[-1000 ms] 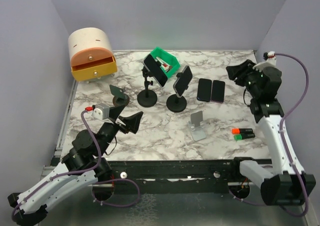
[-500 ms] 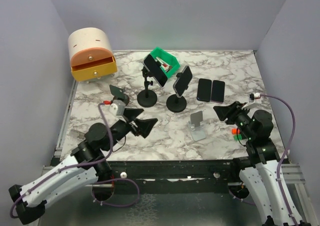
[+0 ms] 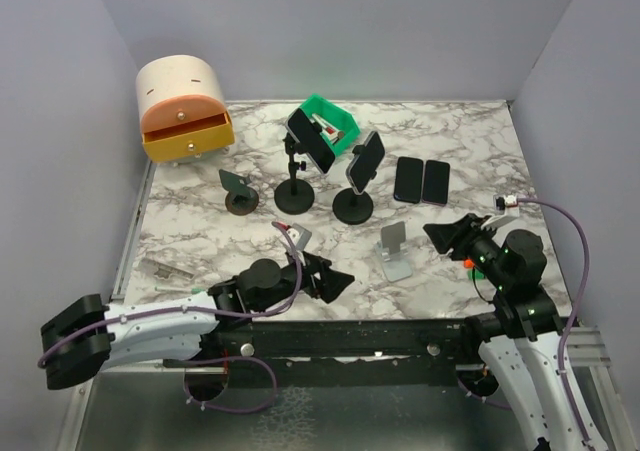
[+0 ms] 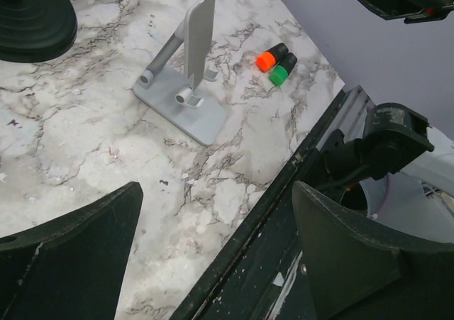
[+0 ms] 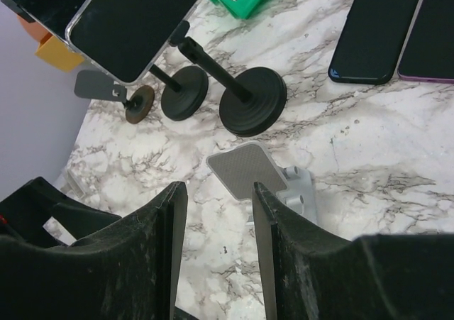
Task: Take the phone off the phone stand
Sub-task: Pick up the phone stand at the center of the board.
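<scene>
Two black phone stands stand mid-table. The left stand holds a dark phone. The right stand holds another phone, which also shows in the right wrist view. A grey stand is empty and shows in both wrist views. My left gripper is open and empty, low over the front edge, near the grey stand. My right gripper is part shut and empty, right of the grey stand, pointing at it.
Two phones lie flat at right. Orange and green markers lie by my right gripper. A small dark stand, a green bin and a drawer box stand behind. A small grey object lies at front left.
My left arm has swung right along the front edge toward the grey stand. My right arm has dropped from the far right to the front right, then barely moved.
</scene>
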Robot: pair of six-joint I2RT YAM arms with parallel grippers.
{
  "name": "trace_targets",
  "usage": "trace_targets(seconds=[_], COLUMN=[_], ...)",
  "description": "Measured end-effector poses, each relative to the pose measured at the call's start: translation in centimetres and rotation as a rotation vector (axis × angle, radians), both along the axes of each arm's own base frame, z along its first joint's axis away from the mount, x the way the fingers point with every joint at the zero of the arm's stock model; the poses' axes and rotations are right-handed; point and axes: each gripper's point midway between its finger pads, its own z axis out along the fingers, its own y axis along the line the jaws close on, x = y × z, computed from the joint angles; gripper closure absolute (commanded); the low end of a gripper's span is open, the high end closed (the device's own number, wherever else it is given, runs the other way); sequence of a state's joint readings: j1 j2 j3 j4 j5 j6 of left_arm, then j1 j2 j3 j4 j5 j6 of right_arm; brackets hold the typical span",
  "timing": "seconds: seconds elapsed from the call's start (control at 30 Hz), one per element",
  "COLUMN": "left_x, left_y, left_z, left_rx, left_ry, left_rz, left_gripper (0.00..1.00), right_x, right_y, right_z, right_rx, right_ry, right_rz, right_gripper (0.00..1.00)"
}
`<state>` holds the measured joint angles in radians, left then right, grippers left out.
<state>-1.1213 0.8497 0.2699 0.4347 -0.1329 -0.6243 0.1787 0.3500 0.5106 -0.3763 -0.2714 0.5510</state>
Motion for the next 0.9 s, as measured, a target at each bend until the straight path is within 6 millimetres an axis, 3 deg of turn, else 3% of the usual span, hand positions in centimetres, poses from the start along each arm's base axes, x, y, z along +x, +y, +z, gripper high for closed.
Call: trace_targets(seconds=[0.13, 0.27, 0.4, 0.6, 0.9], left_x=[0.8, 2.3, 3.9, 5.6, 8.8], left_y=[-2.0, -3.9, -6.0, -8.6, -11.0], left_z=[-1.0, -0.5, 0.4, -0.5, -1.2], left_rx=[0.015, 0.007, -0.021, -0.007, -0.005], left_ry=[-0.003, -0.024, -0.073, -0.1, -0.111], left_rz=[0.02, 0.052, 0.076, 0.085, 0.102], left_gripper=[0.14, 0.14, 0.14, 0.14, 0.16], right_x=[-0.2, -0.6, -1.0, -1.9, -2.4], right_y=[0.2, 0.4, 0.6, 0.8, 0.9], right_z=[-0.7, -0.4, 2.4, 7.0, 8.2], right_rx=[0.01, 0.014, 0.024, 0.037, 0.025], right_ry=[0.026, 0.038, -0.004, -0.102, -0.128], right_rz=[0.003, 0.015, 0.028, 0.049, 0.061], right_gripper=[0.54, 0.54, 0.54, 0.54, 0.54])
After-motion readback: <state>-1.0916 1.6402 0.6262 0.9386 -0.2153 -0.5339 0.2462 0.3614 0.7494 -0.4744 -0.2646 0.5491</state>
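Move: The silver phone stand is about 14 cm ahead of the left hand, 15 cm to its right and 6 cm lower. The round black base is some 28 cm ahead and 4 cm right; the highlighters stand 13 cm ahead and 36 cm right, both about 11 cm lower. From the right hand the silver phone stand is roughly 7 cm ahead, 5 cm left, 13 cm below. Open left gripper sweeps right 11 cm and forward 9 towards the silver stand; right hand rises 8 cm. ##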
